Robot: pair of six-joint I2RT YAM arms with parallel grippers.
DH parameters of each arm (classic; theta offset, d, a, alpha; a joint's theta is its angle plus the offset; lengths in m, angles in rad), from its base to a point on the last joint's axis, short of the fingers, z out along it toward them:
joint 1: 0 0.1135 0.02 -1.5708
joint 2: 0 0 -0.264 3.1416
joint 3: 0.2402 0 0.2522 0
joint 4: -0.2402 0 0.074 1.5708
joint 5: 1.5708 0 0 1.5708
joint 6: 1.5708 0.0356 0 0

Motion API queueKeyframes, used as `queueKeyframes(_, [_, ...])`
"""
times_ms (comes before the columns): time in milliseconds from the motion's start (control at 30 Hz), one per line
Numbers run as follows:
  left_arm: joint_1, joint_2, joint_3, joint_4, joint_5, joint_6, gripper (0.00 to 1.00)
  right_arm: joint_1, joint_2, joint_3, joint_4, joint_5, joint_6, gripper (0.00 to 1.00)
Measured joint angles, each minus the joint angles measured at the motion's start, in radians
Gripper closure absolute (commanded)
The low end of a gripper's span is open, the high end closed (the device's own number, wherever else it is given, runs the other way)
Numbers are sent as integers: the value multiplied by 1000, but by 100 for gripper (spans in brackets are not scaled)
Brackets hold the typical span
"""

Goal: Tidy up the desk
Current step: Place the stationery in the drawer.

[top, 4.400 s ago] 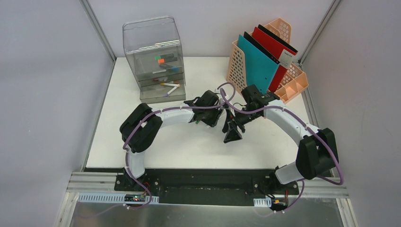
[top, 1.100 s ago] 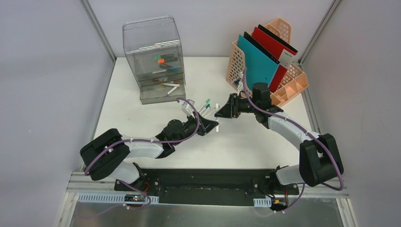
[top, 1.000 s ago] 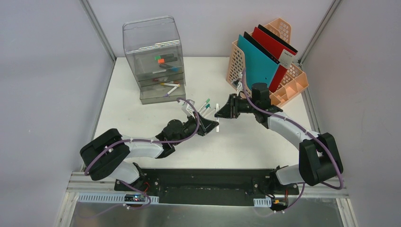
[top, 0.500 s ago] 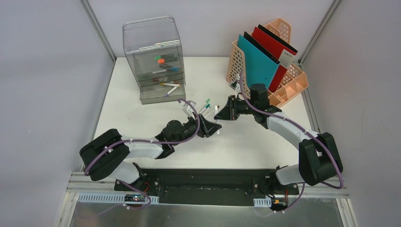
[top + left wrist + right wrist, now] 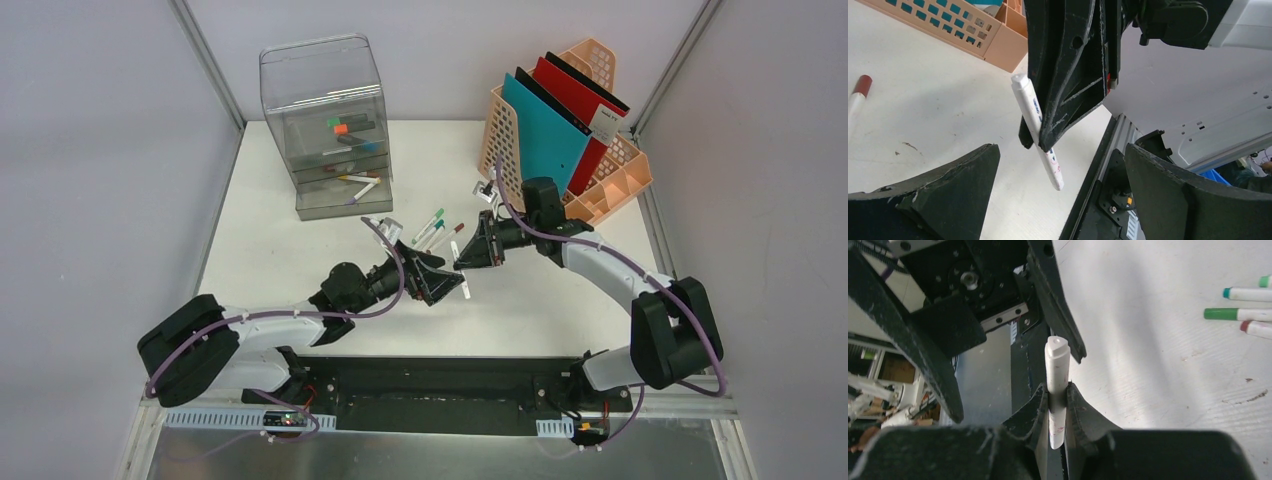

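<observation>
A white pen (image 5: 1057,365) with faint pink and blue print stands pinched between my right gripper's (image 5: 1057,390) shut fingers, lifted off the desk (image 5: 290,260). In the left wrist view the same pen (image 5: 1040,132) hangs in the right gripper's black fingers (image 5: 1068,85), between the spread fingers of my left gripper (image 5: 1060,150), which is open and touches nothing. From above, the two grippers meet near the desk's middle: left gripper (image 5: 440,282), right gripper (image 5: 468,262).
Four markers (image 5: 440,226) with light green, teal, green and red caps lie just behind the grippers. A clear drawer unit (image 5: 325,130) with pens stands back left. An orange file rack (image 5: 610,175) with teal and red folders stands back right. The black rail (image 5: 430,375) runs along the near edge.
My left gripper has risen, opened and released the white pen. My right gripper has closed on the pen and holds it alone.
</observation>
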State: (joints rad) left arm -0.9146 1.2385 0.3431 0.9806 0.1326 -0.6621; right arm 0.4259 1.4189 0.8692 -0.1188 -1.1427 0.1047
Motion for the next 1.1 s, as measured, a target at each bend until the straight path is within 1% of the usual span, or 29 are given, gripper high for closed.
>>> queueKeyframes(200, [0,-68,-31,0,-27,23,1,10,5,29,-122,-83,-146,100])
queueKeyframes(300, [0,-80,-31,0,-31,23,4,14,8,35,-153,-103,-187,100])
queueKeyframes(367, [0,-80,-31,0,-31,23,10,20,11,42,-183,-116,-222,100])
queueKeyframes(500, [0,-76,-31,10,-35,18,17,32,19,55,-245,-129,-285,100])
queueKeyframes(567, [0,-62,-31,28,-41,16,24,37,24,62,-270,-131,-308,100])
queueKeyframes(667, [6,-32,-31,63,-51,13,33,42,29,68,-300,-133,-336,100])
queueKeyframes(767, [6,6,-30,99,-54,5,38,44,32,73,-323,-137,-360,100])
queueKeyframes(833, [6,29,-27,112,-54,0,45,46,32,76,-333,-138,-370,100])
queueKeyframes(933, [6,71,-18,140,-54,-10,51,48,32,79,-349,-139,-384,100])
queueKeyframes(1033, [9,108,-12,175,-53,-25,64,50,32,79,-360,-137,-398,100])
queueKeyframes(1100, [12,129,-5,198,-44,-39,75,49,34,80,-365,-130,-406,100])
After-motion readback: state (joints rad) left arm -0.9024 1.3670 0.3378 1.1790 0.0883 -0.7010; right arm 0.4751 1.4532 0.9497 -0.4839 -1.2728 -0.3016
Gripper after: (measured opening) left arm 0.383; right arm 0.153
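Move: The white marker, held in the right fingers, has its middle about 1 cm ahead and 1 cm right of the wide-open left hand, level with it. The brown-capped marker lies on the table some 7 cm ahead, 1 cm left and 14 cm below the left hand. From the right hand, the left fingers wait about 2 cm back and 1 cm left, and the white marker's middle sits 1 cm back. Right hand draws held marker back about 4 cm; left edges 2 cm forward, closing around marker's far end. ##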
